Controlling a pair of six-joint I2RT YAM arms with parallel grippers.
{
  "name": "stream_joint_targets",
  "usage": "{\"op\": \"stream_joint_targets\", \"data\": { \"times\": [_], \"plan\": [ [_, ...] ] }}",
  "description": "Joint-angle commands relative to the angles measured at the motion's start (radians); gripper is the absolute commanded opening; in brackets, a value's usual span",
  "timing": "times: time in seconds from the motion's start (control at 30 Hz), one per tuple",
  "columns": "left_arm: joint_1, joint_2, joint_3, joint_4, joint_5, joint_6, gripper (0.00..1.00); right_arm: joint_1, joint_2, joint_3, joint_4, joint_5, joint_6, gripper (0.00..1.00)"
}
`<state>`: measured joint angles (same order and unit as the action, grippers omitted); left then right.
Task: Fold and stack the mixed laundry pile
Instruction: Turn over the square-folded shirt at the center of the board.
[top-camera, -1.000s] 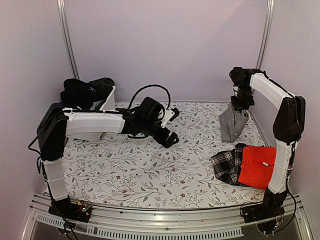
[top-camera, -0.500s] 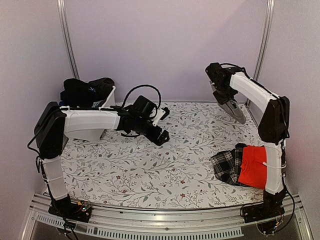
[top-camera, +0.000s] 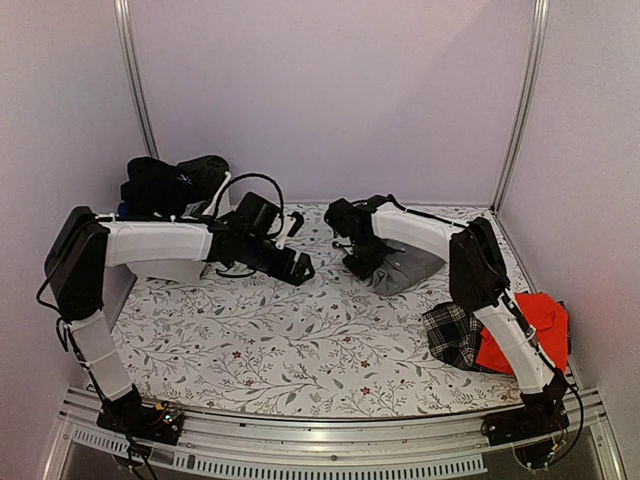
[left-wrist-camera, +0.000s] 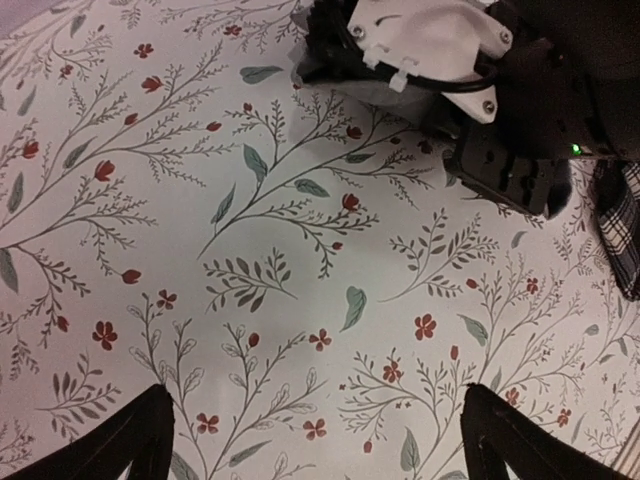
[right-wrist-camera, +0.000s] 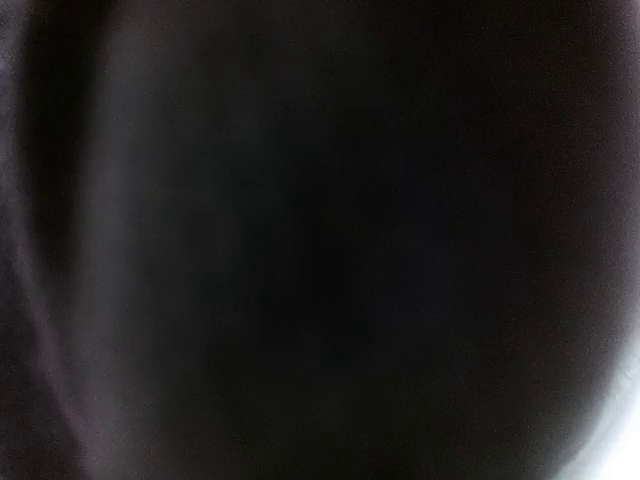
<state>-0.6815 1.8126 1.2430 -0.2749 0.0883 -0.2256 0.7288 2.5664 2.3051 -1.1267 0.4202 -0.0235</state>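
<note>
My right gripper is low over the middle of the table, shut on a crumpled grey garment that lies on the floral cloth just to its right. The right wrist view is fully dark, covered by fabric. My left gripper hovers just left of it, open and holding nothing. In the left wrist view, its fingertips stand wide apart over bare floral cloth. A red shirt and black-and-white plaid cloth lie at the near right. Black garments are heaped at the back left.
The black heap fills a white plastic tub partly behind my left arm. The floral tablecloth covers the table. Pale walls and metal posts close off the back and sides. A metal rail runs along the near edge.
My right arm swung from the back right corner down to the table's middle, carrying the hanging grey garment, which now rests on the cloth. My left arm drew back slightly to the left.
</note>
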Motion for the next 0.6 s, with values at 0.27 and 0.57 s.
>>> {"op": "stream_joint_targets", "data": {
  "times": [0.27,0.57],
  "plan": [
    [0.217,-0.233,-0.207,0.136,0.138,-0.29,1.0,0.036,-0.064,0.095,0.269,-0.905,0.243,0.74],
    [0.208,-0.211,-0.165,0.181,0.238,-0.315,1.0,-0.14,-0.436,-0.279,0.739,-1.196,0.424,0.96]
  ]
}}
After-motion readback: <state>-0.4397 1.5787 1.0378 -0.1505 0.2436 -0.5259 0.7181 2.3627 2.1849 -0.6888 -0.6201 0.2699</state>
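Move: The right gripper, shut on the edge of the grey shirt, is low over the board; the shirt's middle trails about 8 cm to its right and roughly level with it, and the bare patch to lay the edge on is some 12 cm left, 5 cm back. The plaid cloth lies about 19 cm right and 17 cm back of this hand. From the open left gripper the shirt's middle is roughly 22 cm right, 7 cm ahead and 9 cm below. Sweep the right gripper about 16 cm left and some 6 cm back, low over the board, dragging the shirt's edge across; open the fingers wide on the way, roll the wrist some 60 degrees so they point left and down, then lift away about 12 cm. Meanwhile draw the open left gripper roughly 9 cm left and a little up, out of the way towards the white bin. ##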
